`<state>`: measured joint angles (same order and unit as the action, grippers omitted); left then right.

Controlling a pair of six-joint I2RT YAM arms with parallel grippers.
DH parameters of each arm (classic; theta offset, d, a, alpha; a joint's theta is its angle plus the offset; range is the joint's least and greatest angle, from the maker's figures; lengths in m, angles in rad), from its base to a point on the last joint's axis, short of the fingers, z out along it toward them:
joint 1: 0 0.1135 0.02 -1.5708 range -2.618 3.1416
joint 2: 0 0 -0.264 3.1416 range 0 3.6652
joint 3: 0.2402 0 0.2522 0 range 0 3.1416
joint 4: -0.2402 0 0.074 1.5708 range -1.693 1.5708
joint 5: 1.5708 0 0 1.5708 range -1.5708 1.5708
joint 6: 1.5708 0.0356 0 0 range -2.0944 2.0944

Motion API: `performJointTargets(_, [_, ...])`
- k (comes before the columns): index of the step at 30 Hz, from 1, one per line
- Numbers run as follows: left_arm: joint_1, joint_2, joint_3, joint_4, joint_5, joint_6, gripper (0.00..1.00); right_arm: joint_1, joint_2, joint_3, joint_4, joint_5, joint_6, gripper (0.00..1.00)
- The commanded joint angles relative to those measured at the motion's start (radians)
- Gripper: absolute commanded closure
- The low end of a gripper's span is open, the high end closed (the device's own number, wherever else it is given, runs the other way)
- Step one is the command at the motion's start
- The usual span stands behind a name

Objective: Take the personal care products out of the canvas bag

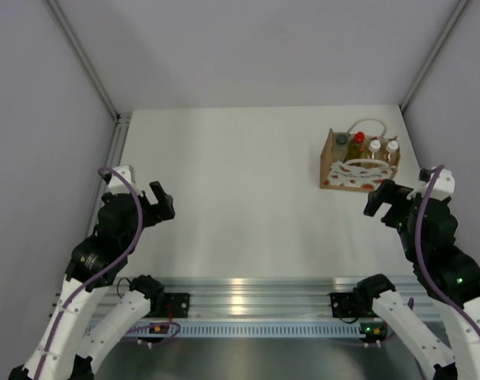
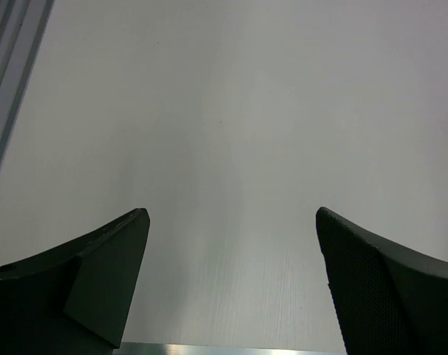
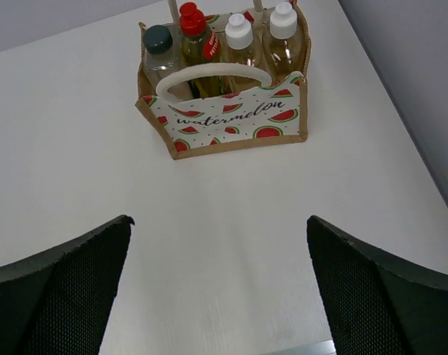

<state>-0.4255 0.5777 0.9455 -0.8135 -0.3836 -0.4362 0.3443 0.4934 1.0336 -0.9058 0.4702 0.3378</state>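
The canvas bag (image 1: pixel 357 172) stands upright at the far right of the table, its white watermelon-print panel (image 3: pixel 235 118) facing my right gripper. Inside stand the bottles in a row: a clear one with a dark grey cap (image 3: pixel 159 43), a yellow one with a red cap (image 3: pixel 194 24), and two amber ones with white caps (image 3: pixel 239 31) (image 3: pixel 283 21). My right gripper (image 1: pixel 380 198) (image 3: pixel 218 229) is open and empty, a little in front of the bag. My left gripper (image 1: pixel 162 203) (image 2: pixel 231 218) is open and empty over bare table at the left.
Grey walls close in the table on both sides and at the back. An aluminium rail (image 1: pixel 248 294) runs along the near edge at the arm bases. The table's right edge (image 3: pixel 401 140) lies close beside the bag.
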Motion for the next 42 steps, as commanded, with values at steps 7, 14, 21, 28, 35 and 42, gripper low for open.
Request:
performJointTargets(7, [-0.002, 0.001, 0.006, 0.048, -0.008, -0.004, 0.02, -0.002, 0.107, -0.024, 0.152, 0.077, 0.141, 0.01])
performJointTargets(14, [-0.010, 0.002, 0.004, 0.047, 0.008, -0.006, 0.01, -0.392, 0.401, 0.152, 0.225, -0.183, 0.210, 0.01])
performJointTargets(21, [-0.029, 0.011, 0.004, 0.047, 0.018, -0.007, 0.01, -0.798, 0.526, 0.160, 0.281, -0.350, 0.247, 0.04])
performJointTargets(28, [-0.051, 0.017, 0.004, 0.047, 0.034, -0.006, 0.01, -0.887, 0.726, 0.120, 0.438, -0.531, 0.242, 0.24])
performJointTargets(35, [-0.061, 0.005, 0.001, 0.047, 0.029, -0.007, 0.01, -0.887, 0.829, 0.091, 0.522, -0.630, 0.221, 0.35])
performJointTargets(42, [-0.071, 0.005, 0.002, 0.048, 0.028, -0.009, 0.01, -0.878, 0.849, 0.045, 0.545, -0.666, 0.204, 0.41])
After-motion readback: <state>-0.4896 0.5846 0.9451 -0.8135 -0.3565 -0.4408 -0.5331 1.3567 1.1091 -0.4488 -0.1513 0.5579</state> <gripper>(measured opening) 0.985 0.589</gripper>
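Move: Beyond the right hand stands the canvas bag, its middle about 30 cm ahead, 4 cm to the right and 22 cm below. In it, some 20 cm below the hand, the outermost white-capped bottle is 31 cm ahead and 11 cm right, the other white-capped bottle 31 cm ahead and 6 cm right, and the red-capped bottle 32 cm ahead and 1 cm right. From the left hand the bag lies roughly 27 cm ahead, 57 cm right and 19 cm below. Swinging out around the bag's right side, the right hand goes forward, then sharply right, then forward and down beside the bag's near right corner, about 17 cm forward, 15 cm right and 11 cm down in all. It rolls its left side up some 30 degrees, turns clockwise and tips downward as the empty fingers narrow to just over half open. ##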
